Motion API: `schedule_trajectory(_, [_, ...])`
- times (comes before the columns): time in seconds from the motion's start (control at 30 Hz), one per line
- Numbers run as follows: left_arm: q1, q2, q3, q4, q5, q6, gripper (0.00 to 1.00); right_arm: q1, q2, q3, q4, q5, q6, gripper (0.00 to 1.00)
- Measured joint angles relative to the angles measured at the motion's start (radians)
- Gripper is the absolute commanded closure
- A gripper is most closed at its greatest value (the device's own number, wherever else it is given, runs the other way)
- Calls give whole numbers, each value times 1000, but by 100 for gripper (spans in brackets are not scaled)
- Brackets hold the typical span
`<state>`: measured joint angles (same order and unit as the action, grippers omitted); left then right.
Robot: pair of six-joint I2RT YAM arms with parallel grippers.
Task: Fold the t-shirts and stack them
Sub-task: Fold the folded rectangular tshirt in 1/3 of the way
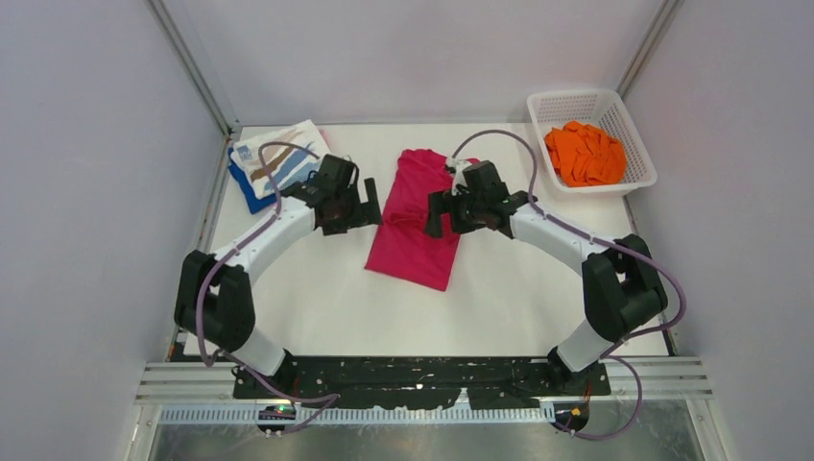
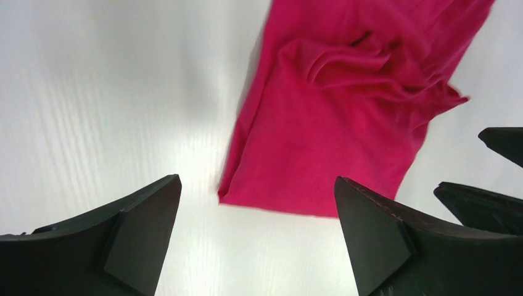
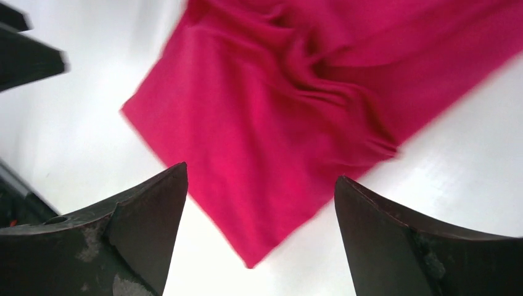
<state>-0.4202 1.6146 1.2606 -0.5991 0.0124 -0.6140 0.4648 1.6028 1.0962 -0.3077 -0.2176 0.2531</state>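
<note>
The magenta t-shirt (image 1: 415, 219) lies folded into a long strip in the middle of the table, wrinkled near its middle. It also shows in the left wrist view (image 2: 345, 105) and the right wrist view (image 3: 296, 105). My left gripper (image 1: 357, 205) is open and empty just left of the strip (image 2: 256, 203). My right gripper (image 1: 443, 213) is open and empty over the strip's right edge (image 3: 259, 203). A white shirt with brown and blue streaks (image 1: 276, 158) lies folded on a blue shirt (image 1: 248, 192) at the back left. An orange shirt (image 1: 584, 152) lies in the basket. An edge of a pale pink shirt shows in the stack at the back left.
The white lattice basket (image 1: 641, 144) stands at the back right corner. Grey walls and metal posts close in the table at the left, back and right. The other arm's fingers (image 2: 493, 185) show at the right edge of the left wrist view.
</note>
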Motion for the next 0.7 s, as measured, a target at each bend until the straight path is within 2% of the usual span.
schedule_trajectory(0.17, [-3,-159,-226,18,-41,-52,0,158,64,28,43,-83,-16,4])
schedule_trajectory(0.3, [-2,-228,-338,26,-68,-88,0,229,218,135,67,-129,-11,5])
schedule_trajectory(0.5, [8,-251,-372,38,-80,-114,1,223,417,317,76,-107,0,5])
schedule_trajectory(0.7, [10,-253,-380,74,-72,-117,0,155,573,533,68,-43,16,5])
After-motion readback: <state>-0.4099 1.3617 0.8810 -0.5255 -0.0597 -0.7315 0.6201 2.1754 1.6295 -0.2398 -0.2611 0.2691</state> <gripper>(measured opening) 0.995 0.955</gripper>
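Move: The crumpled fold end on the red t-shirt's left edge lies about 13 cm left and 10 cm ahead of the right hand, 8 cm below it; the shirt's far-left corner is some 26 cm ahead and 9 cm left. The shirt's near-left corner is about 3 cm left of the left hand, 2 cm back and 9 cm down; from that hand the crumpled end is 10 cm ahead, 3 cm right. Open right hand sweeps 14 cm left, sinking towards the t-shirt's left edge, then forward; left hand backs 7 cm. ##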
